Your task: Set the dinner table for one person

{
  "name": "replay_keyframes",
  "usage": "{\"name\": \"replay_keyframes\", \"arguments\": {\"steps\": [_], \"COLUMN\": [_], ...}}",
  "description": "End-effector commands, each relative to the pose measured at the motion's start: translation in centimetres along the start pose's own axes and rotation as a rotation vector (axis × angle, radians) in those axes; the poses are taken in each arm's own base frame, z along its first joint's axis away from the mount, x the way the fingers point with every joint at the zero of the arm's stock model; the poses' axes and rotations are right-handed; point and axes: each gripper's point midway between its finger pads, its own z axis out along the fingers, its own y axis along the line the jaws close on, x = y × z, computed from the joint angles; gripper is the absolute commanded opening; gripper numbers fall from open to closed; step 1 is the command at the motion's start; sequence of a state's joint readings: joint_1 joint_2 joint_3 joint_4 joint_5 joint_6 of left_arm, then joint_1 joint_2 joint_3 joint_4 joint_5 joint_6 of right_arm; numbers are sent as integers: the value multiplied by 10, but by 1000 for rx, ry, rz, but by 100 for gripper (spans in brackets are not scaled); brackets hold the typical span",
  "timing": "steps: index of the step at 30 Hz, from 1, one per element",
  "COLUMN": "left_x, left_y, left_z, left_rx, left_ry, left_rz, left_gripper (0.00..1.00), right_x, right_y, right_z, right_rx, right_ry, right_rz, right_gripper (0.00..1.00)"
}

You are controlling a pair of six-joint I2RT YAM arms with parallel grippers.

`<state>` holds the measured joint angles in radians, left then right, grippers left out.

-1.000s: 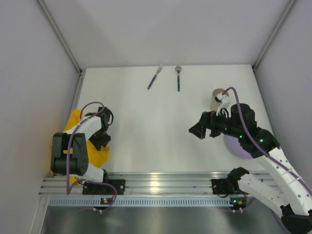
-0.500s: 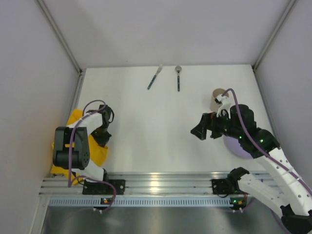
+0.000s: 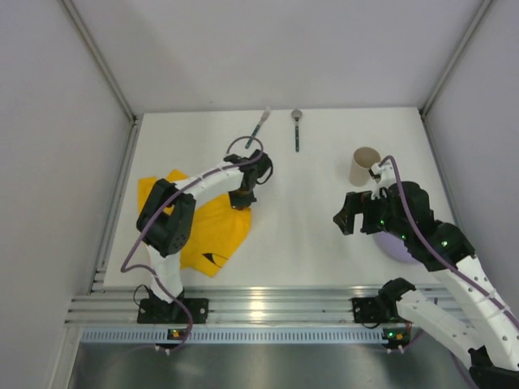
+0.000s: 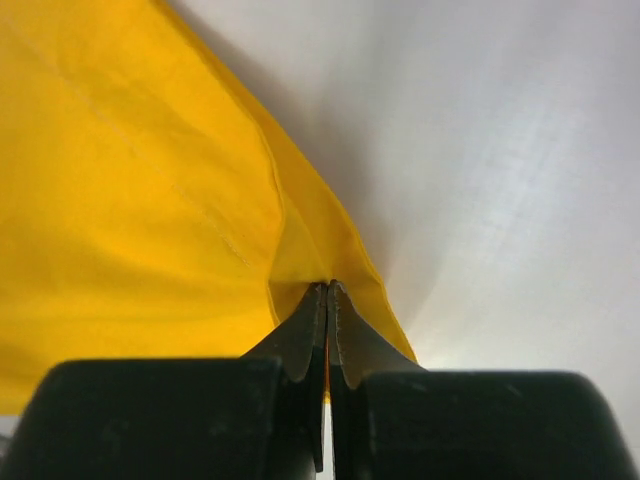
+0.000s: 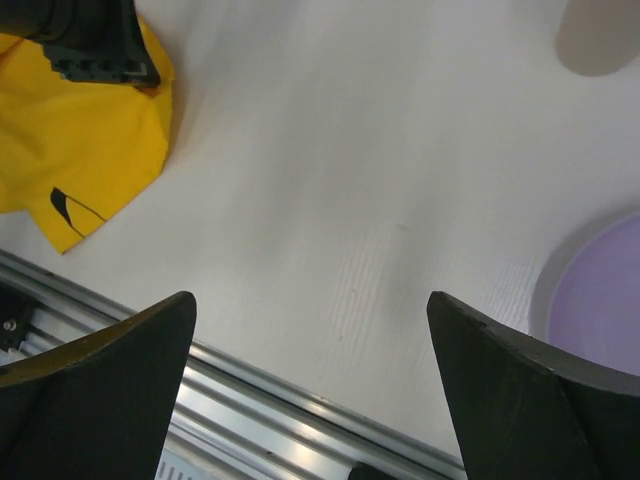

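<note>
The dinner table [image 3: 308, 243] is a white tabletop with a ribbed rail [image 3: 259, 304] at its near edge. A yellow placemat [image 3: 199, 223] lies rumpled on its left half. My left gripper [image 3: 243, 197] is shut on the mat's right corner. In the left wrist view the jaws [image 4: 328, 287] pinch a fold of the yellow cloth [image 4: 130, 200]. My right gripper [image 3: 345, 220] hovers open over bare table right of centre, and its wrist view shows nothing between its fingertips [image 5: 310, 300]. A purple plate [image 3: 396, 245] lies partly hidden under the right arm.
A tan cup [image 3: 365, 166] stands upright behind the right gripper. Two blue-handled utensils lie at the far edge, a slanted one [image 3: 258, 128] and a spoon [image 3: 297, 130]. White walls close in the table on three sides. The plate's rim [image 5: 600, 300] shows in the right wrist view.
The left gripper shut on the placemat at the table's left edge, then swung to the centre, dragging the mat out across the table. The right gripper drew back slightly to the right.
</note>
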<state>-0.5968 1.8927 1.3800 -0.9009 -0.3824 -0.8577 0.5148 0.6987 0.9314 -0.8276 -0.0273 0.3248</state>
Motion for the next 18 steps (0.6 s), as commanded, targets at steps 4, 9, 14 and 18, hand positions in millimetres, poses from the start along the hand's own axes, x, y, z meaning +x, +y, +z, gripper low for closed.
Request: {"name": "replay_keyframes", "arguments": {"steps": [4, 9, 14, 18], "left_x": [65, 94, 62, 12], "left_y": [-121, -190, -193, -170], "left_z": [-32, -73, -128, -169], "left_rx": [173, 339, 437, 523], "left_ry": [49, 53, -37, -83], "left_rz": [290, 439, 385, 247], "left_gripper": [0, 3, 98, 98], "right_x": [-11, -8, -17, -22], "right_y": [-10, -9, -6, -1], "right_z": [-17, -18, -13, 5], "right_rx": [76, 84, 81, 73], "right_ry": [-38, -7, -23, 16], "right_rz": [10, 32, 43, 44], "right_gripper": [100, 100, 100, 100]}}
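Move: The left hand pinches the far-right corner area of the yellow napkin, about 4 cm above the table; the bare table centre it is bound for lies some 21 cm right and 5 cm back. The fork lies about 27 cm ahead and 4 cm right, the spoon 27 cm ahead and 18 cm right, the cup 8 cm ahead and 39 cm right. From the right hand, that centre lies about 8 cm ahead, 10 cm left and 22 cm below. Left hand drags the pinched napkin some 23 cm right, slightly back, then opens wide and rises about 6 cm. ##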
